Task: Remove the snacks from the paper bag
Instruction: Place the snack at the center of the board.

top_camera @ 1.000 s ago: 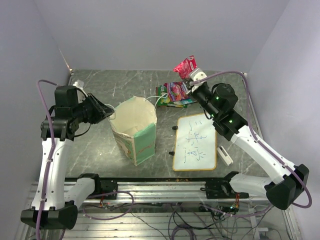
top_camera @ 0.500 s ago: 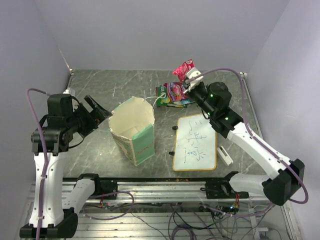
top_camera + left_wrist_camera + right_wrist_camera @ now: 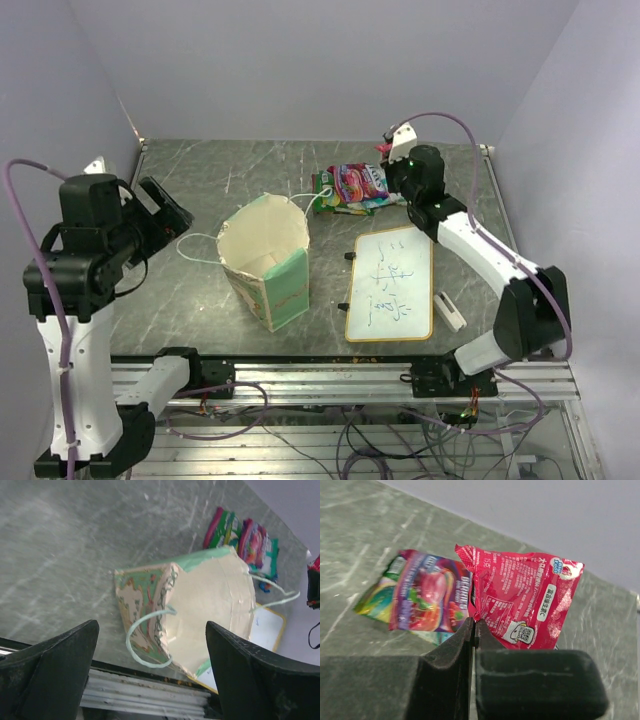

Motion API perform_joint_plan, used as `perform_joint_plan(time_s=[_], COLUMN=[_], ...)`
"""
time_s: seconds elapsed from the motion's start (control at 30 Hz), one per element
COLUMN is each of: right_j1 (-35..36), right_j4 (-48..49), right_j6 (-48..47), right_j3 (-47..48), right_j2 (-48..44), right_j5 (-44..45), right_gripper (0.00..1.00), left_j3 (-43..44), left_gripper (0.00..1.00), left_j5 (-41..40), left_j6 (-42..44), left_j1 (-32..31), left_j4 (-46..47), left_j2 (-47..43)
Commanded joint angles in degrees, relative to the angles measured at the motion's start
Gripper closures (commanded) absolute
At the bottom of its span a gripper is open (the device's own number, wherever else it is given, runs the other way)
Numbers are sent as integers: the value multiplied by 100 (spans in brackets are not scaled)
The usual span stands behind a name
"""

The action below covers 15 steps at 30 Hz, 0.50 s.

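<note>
The paper bag [image 3: 268,262] stands upright at mid-table, mouth open, one string handle [image 3: 196,247] hanging off its left side. My left gripper [image 3: 166,208] is open and empty, left of the bag and clear of it; the left wrist view looks down on the bag [image 3: 205,605] from above. My right gripper [image 3: 474,626] is shut on the edge of a red snack packet [image 3: 525,597], well above the table at the back. Below it lie a purple packet [image 3: 427,592] and a green one [image 3: 370,602], the snack pile [image 3: 350,188].
A whiteboard [image 3: 392,283] with writing lies to the right of the bag, and a small white eraser [image 3: 452,312] lies by its right edge. Walls close in the table's left, back and right sides. The metal rail [image 3: 320,375] runs along the near edge.
My left gripper opened, let go of the bag's left side and drew back to the left. My right arm carried the red packet down.
</note>
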Motion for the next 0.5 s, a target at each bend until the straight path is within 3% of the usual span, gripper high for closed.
perform_joint_plan(time_s=[0.0, 0.23, 0.33, 0.47], right_j1=[-364, -697, -750, -753], right_j4=[-186, -1011, -1777, -1889], right_j6=[862, 2090, 2400, 2503], right_j3=[537, 1439, 2039, 2325], right_j2=[592, 1459, 1970, 2282], right_j5=[449, 1149, 1058, 853], right_gripper=[100, 100, 100, 100], left_j3=[1000, 1787, 1802, 1840], left_gripper=[2, 5, 5, 5], left_j5=[-1041, -1081, -1099, -1098], left_j6=[638, 945, 1006, 1064], left_j1=[36, 36, 36, 36], left_j4=[-505, -472, -463, -480], left_j2=[363, 790, 788, 815])
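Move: The right hand, already pinching the red snack packet, is bound for the snack pile. The pile's nearest end, the teal packet, lies about 11 cm ahead, 6 cm to the right and some 25 cm below. The purple berry packet is about 12 cm ahead and 5 cm left, the green packet 10 cm ahead and 15 cm left; the whiteboard's middle is 18 cm back and 2 cm right. From the left hand the teal packet is roughly 36 cm ahead, 49 cm right. The right hand keeps its shut grip on the red snack packet and swings it forward about 8 cm while sinking and sliding right some 5 cm each, towards the teal end of the pile, the wrist turning some 20 degrees clockwise and tipping further down as it goes, with the packet still in the air. Meanwhile the left hand, empty and wide open, rises about 5 cm and draws a little to the left, away from the paper bag, then all but halts. ##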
